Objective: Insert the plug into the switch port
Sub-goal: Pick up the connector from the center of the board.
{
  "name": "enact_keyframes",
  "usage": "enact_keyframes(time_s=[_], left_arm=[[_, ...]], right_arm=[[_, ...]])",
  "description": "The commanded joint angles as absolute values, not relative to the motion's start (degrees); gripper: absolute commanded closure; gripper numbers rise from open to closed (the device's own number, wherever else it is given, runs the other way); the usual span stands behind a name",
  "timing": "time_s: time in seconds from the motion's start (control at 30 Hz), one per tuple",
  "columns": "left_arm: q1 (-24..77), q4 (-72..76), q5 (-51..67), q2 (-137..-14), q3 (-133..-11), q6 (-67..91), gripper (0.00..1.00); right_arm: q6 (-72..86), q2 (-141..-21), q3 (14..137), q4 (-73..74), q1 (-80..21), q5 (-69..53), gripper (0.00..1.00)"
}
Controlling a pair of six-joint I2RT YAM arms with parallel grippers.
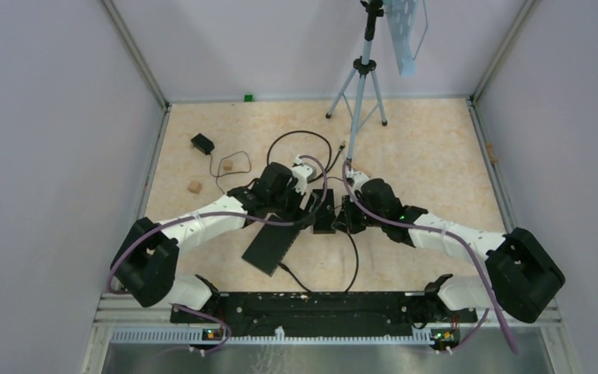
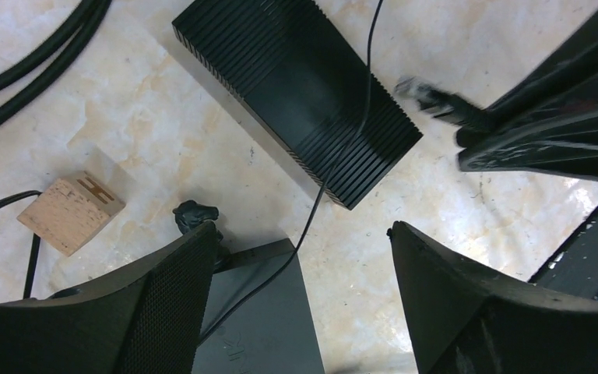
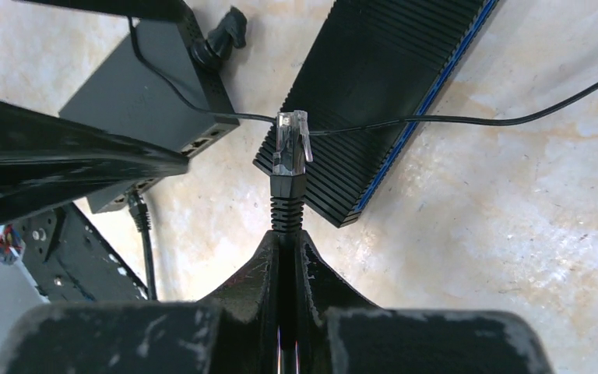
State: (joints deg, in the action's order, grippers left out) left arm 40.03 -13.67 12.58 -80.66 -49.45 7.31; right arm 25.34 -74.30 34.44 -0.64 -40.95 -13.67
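Note:
My right gripper (image 3: pixel 288 234) is shut on the black boot of the plug (image 3: pixel 292 140), whose clear tip points out ahead of the fingers. The plug hangs above the table to the right of the dark grey switch (image 3: pixel 144 93) and a ribbed black box (image 3: pixel 381 86). The switch's ports (image 3: pixel 202 144) face the plug from the left, one with a cable in it. My left gripper (image 2: pixel 304 234) is open just above the switch (image 2: pixel 269 312), one finger over its corner. From the left wrist the plug (image 2: pixel 416 89) shows at upper right. From above, both grippers (image 1: pixel 305 218) (image 1: pixel 348 214) meet near the switch (image 1: pixel 272 245).
The ribbed box (image 1: pixel 325 210) lies between the grippers, with a thin black wire (image 2: pixel 350 148) across it. A wooden block (image 2: pixel 70 210) sits left of the switch. A small adapter (image 1: pixel 202 143), looped cables (image 1: pixel 300 136) and a tripod (image 1: pixel 362 78) stand further back.

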Motion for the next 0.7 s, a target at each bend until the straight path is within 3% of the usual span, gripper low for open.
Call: enact_keyframes(time_s=[0.0,0.43,0.57,0.67], left_arm=[[40.6,-10.5,11.1,-82.7,-48.8,6.9,0.15],[41.5,-9.7,5.4,-88.9,-49.7,6.1,0.24],[41.6,-9.6,4.1,-91.0,-50.9,5.6,0.33],[41.6,-9.8,4.7,-92.8,-51.9,5.6,0.45]], right_arm=[[29.0,-68.2,34.9,1.7,-40.3,-8.5,1.00],[30.5,-51.6,33.3,12.6,-39.1,-0.2,1.00],[29.6,-50.2,34.0,14.8,-39.2,1.1,1.00],[29.6,-49.2,34.0,15.4,-39.1,2.1,1.00]])
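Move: I'm going for the thin black cable where it crosses the switch's far corner: about 8 cm below my left hand, 1 cm ahead and 1 cm left. From that hand the switch's middle lies some 6 cm back and 8 left, the ridged box 5 ahead and 7 right, the wooden block 9 ahead and 7 left. My right hand holds the network plug; the switch is about 21 cm to its left and 2 back. I sink my left hand about 6 cm towards the thin cable at the switch's far corner, tipping the fingers about 10 degrees steeper and partly closing them around the cable without gripping it yet. Still pinching the network plug, my right hand draws clear of the box and the switch, some 6 cm up and 6 cm right, turning clockwise about 15 degrees. ##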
